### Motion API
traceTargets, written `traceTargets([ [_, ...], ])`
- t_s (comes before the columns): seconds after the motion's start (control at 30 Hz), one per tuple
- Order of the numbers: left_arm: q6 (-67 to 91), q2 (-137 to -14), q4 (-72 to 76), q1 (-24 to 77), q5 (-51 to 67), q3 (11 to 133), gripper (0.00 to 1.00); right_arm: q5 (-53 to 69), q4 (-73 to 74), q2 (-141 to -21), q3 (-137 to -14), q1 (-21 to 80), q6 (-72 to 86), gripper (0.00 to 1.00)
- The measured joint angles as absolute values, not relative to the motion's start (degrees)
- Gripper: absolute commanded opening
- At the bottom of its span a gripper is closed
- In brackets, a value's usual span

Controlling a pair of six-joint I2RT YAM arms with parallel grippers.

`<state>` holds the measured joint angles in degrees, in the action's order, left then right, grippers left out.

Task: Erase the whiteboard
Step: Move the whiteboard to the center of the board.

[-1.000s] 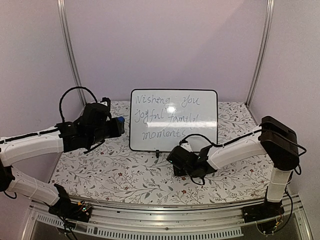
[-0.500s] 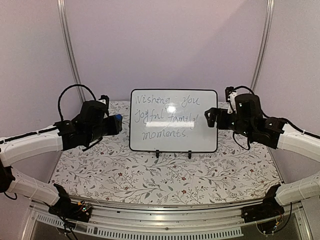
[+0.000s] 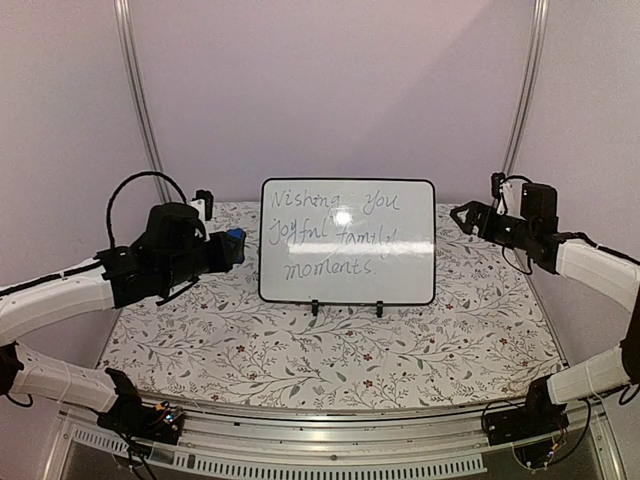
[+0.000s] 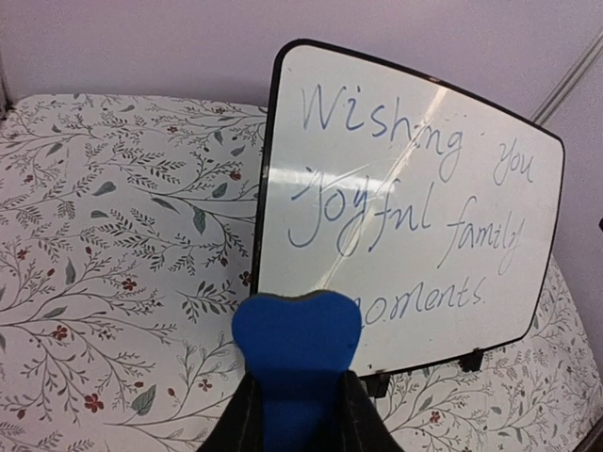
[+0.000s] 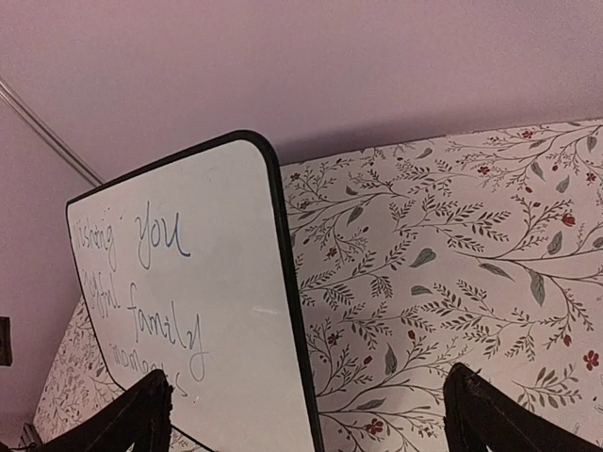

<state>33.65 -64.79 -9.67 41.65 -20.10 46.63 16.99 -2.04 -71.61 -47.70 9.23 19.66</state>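
The whiteboard (image 3: 347,240) stands upright on small black feet at the back middle of the table, with grey handwriting across it. It also shows in the left wrist view (image 4: 405,217) and the right wrist view (image 5: 188,311). My left gripper (image 3: 230,250) hovers just left of the board's left edge, shut on a blue eraser (image 3: 235,240). That eraser (image 4: 297,344) sticks out between the fingers (image 4: 240,424), a short way off the board's left edge. My right gripper (image 3: 462,215) is raised to the right of the board, open and empty, its fingertips (image 5: 151,395) wide apart.
A floral cloth covers the table (image 3: 300,350). Metal posts (image 3: 140,100) (image 3: 522,100) stand at the back corners against purple walls. The board's feet (image 3: 314,308) poke forward onto the cloth.
My right arm has swung from low in front of the board up to its right side, and its jaws have opened wide. My left arm has barely moved, still holding the eraser.
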Motion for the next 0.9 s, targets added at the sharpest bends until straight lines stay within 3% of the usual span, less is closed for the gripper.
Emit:
traceTargets([
  [0.3, 33.6, -63.6, -9.3, 41.6, -18.2, 45.3, 0.02, 38.6, -9.4, -85.1, -50.6, 5.0, 16.7, 0.98],
  [0.67, 34.0, -63.2, -8.9, 41.6, -17.1, 44.6, 0.02, 50.1, -19.0, -96.6, -56.8, 5.0, 16.4, 0.89],
  [0.9, 34.1, -63.2, -8.8, 41.6, -17.2, 44.1, 0.01, 51.7, -21.0, -97.6, -56.6, 6.2, 17.2, 0.72],
])
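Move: From the right hand, the upper part of the whiteboard's right edge lies about 9 cm to the left, 4 cm ahead and 3 cm lower. The board's right clip is roughly 19 cm left of the hand, 10 cm back and 22 cm below; the left clip is some 14 cm farther left, in line with it. From the left hand, which still holds the eraser, that right edge is about 41 cm to the right and 12 cm ahead. Leftward and somewhat forward, about 8 cm in all, the right hand comes in on the upper right edge of the whiteboard, sinking some 3 cm early on. The wrist swings about 30 degrees counter-clockwise so the fingers point more along the board, one in front of the edge and one behind, and the wide-open jaws begin to close; a touch can't be made out. ##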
